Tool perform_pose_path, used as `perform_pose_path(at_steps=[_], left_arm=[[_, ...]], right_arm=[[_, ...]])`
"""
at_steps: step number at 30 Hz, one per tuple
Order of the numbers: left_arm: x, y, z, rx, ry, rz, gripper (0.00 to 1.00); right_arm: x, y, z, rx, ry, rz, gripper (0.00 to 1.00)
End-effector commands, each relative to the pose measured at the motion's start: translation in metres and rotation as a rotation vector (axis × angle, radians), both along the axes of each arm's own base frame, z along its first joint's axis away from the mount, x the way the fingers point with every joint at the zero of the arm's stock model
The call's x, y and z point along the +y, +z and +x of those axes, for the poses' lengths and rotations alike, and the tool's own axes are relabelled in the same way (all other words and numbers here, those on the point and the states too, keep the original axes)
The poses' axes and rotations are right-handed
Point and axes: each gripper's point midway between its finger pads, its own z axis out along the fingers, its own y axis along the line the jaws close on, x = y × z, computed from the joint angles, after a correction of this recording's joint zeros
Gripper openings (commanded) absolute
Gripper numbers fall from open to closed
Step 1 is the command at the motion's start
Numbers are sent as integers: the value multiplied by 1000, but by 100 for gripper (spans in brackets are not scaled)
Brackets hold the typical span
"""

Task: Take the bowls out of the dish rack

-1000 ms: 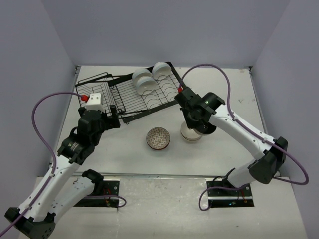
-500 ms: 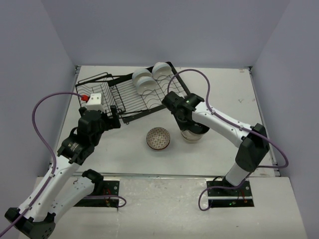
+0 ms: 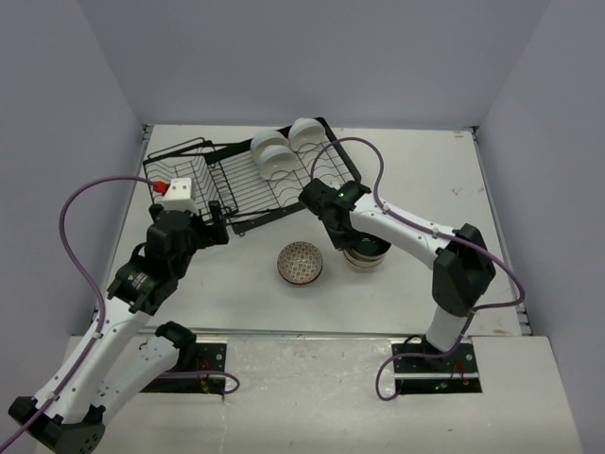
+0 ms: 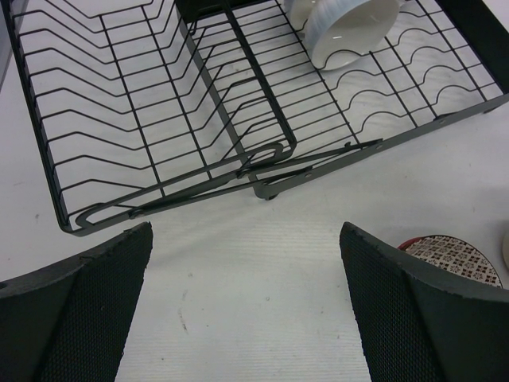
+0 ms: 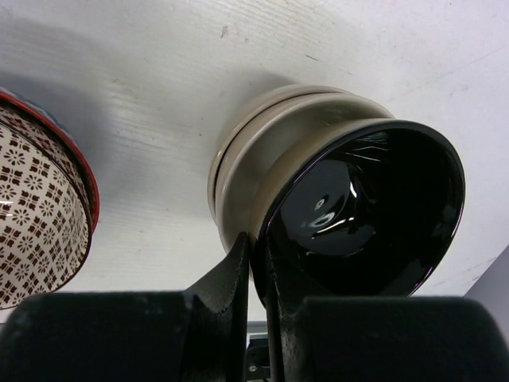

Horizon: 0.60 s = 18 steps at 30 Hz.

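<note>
My right gripper [image 5: 258,255] is shut on the near rim of a tan bowl with a glossy black inside [image 5: 366,215]. That bowl sits on top of a stack of tan bowls [image 5: 238,151] on the table, right of the dish rack's front corner [image 3: 364,253]. A red-rimmed patterned bowl [image 3: 301,263] stands on the table beside the stack. Three white bowls [image 3: 276,163] lean in the black wire dish rack [image 3: 236,184]. My left gripper [image 4: 246,302] is open above bare table just in front of the rack, holding nothing.
A small white camera with a red plug is mounted on my left wrist. The rack's basket section [image 4: 119,103] holds nothing. The right arm's purple cable [image 3: 378,180] arcs over the rack's right corner.
The right wrist has swung left toward the rack's front corner while staying shut on the black-inside bowl at the stack. The left arm has not moved.
</note>
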Motion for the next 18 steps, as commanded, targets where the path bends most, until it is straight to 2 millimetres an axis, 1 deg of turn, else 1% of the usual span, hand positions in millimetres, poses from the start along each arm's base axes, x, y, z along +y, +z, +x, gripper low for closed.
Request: perform_pose_path(at_steps=[1,9,11,15,18], left_arm=[[-1,8,4,-39,-8,-4,100],[-1,7,5,-34,-11,-3,100],[-1,7,5,-36,-11,-4,100],[-1,6,5,-33,-9,-2,100],[-1,6,6,-32,-8,-1,100]], right_arm=[[-3,6,8,-60,-19,-24,2],[2,3,5,-64,-31,-11,18],[3,6,5,-73,-31,-3,19],[4,13,2,-83,-33,4,27],[5,19,2,-96,-37,3,31]])
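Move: The right gripper already holds the black bowl's left rim, over the white bowl stack; that stack's middle is about 5 cm to its right, 1 cm ahead and 5 cm down. The patterned bowls stand roughly 12 cm to its left, 1 cm nearer the base, and the white bowls in the rack some 25 cm ahead and 18 cm left. From the idle left hand the stack is around 35 cm right, 1 cm ahead and 17 cm lower. Ease the right gripper about half a centimetre down and then half a centimetre to the left, to set the black bowl into the white stack. As it gets there, open the fingers to roughly a third, letting go of the rim, and stay with one finger inside the bowl and one outside. Keep the wrist steady. ##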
